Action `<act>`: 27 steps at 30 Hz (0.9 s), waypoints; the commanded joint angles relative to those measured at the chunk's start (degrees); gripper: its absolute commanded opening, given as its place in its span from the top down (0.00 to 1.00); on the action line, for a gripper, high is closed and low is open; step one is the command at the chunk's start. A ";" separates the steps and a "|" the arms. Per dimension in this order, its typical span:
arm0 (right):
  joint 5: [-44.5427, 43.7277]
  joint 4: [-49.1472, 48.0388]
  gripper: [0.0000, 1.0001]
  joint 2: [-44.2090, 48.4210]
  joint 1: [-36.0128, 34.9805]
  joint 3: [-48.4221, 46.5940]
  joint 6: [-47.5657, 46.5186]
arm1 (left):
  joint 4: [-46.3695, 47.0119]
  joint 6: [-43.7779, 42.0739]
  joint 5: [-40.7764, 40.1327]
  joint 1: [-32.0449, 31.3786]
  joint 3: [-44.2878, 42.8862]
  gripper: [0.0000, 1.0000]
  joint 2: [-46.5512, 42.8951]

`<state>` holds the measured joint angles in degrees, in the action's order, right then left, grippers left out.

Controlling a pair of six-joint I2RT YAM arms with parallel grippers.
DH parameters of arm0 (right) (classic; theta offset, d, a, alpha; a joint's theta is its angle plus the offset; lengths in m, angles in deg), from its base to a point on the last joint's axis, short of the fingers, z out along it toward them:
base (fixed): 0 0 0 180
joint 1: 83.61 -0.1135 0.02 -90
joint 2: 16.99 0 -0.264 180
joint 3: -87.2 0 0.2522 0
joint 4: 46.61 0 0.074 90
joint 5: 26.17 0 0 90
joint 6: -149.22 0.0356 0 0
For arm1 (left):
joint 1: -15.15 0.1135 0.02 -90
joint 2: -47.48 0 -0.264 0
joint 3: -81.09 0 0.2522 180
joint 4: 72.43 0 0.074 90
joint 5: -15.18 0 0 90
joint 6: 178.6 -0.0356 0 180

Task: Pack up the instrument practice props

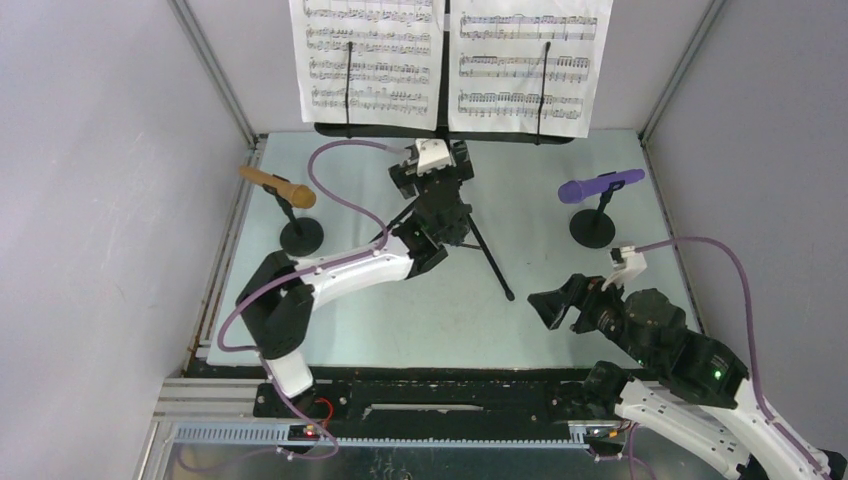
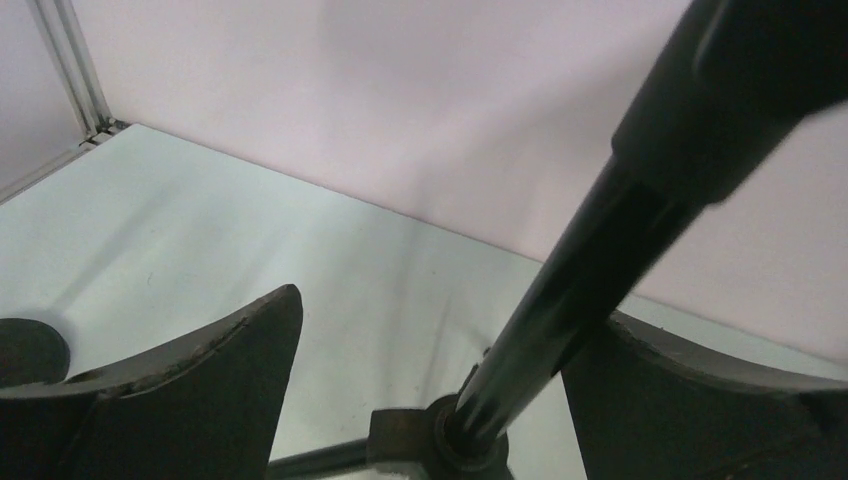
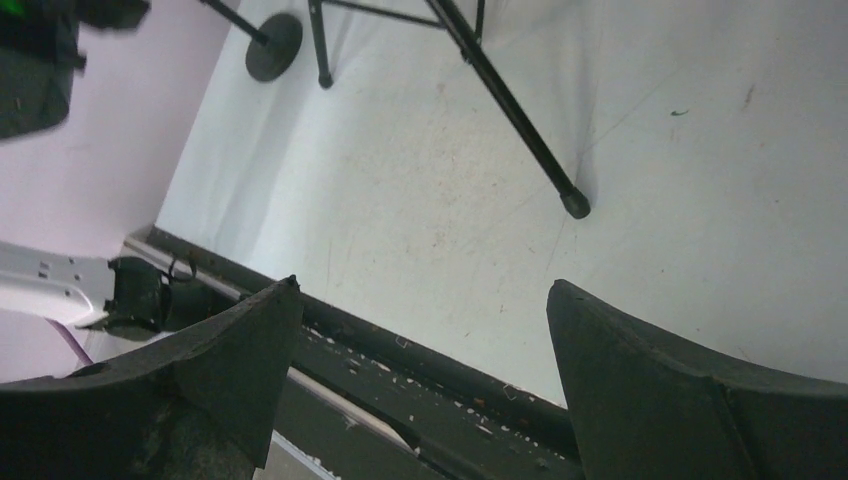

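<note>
The black music rack stands at the back, its pole (image 2: 590, 270) rising from the tripod hub, one leg (image 1: 492, 262) reaching forward. Two white sheet-music pages (image 1: 368, 65) lean on its shelf (image 1: 450, 130). My left gripper (image 1: 430, 178) is open around the pole, which runs close by the right finger (image 2: 700, 400) and stays apart from the left one. A tan microphone (image 1: 278, 186) rests on a round-based holder (image 1: 301, 238) at the left, a purple microphone (image 1: 598, 185) on another holder (image 1: 591, 228) at the right. My right gripper (image 1: 558, 305) hangs open and empty near the front.
Grey walls close in the table on the left, right and back. A black rail (image 3: 400, 370) runs along the table's front edge under my right gripper (image 3: 425, 320). The tripod leg (image 3: 520, 115) and the left holder's base (image 3: 273, 46) show beyond it.
</note>
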<state>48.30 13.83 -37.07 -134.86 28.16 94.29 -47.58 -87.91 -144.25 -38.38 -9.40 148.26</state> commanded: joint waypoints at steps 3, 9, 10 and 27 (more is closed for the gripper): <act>-7.88 1.97 0.00 2.03 0.18 -5.45 5.67 | 3.23 4.32 3.63 -1.70 10.83 0.00 -10.04; -11.66 4.10 0.00 2.15 0.18 -12.00 8.68 | 3.31 7.05 13.65 -2.43 19.03 0.00 -14.64; -12.14 4.23 0.00 2.21 0.18 -13.16 9.04 | 3.32 7.34 15.23 -2.49 20.07 0.00 -15.28; -8.65 -13.98 0.00 -5.91 0.39 -33.39 11.63 | -16.32 14.07 22.38 -10.14 34.03 0.00 -39.73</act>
<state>37.57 8.47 -38.25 -134.68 -1.87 104.35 -53.00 -80.57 -122.72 -47.15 22.45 116.21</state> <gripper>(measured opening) 0.993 0.997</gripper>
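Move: The left hand, already wide open, has the music stand's pole about 3 cm ahead and 3 cm to its right. The sheet music is roughly 25 cm above and 8 cm ahead, 3 cm right; the brown mic stand is some 33 cm left and 3 cm ahead. From the right hand, the pole is about 28 cm ahead and 20 cm left, the stand's near foot 11 cm ahead and 4 cm left, the purple mic stand 29 cm ahead and 16 cm right. The left hand's open fingers draw clear of the music stand's pole, backing about 12 cm straight towards the base, dipping slightly before recovering, while the hand swings some 30 degrees clockwise. Meanwhile the right hand, empty and open, climbs ever faster, about 23 cm up off the near edge of the table and 7 cm to the right, rolling its left side up and tipping its fingers upward. ##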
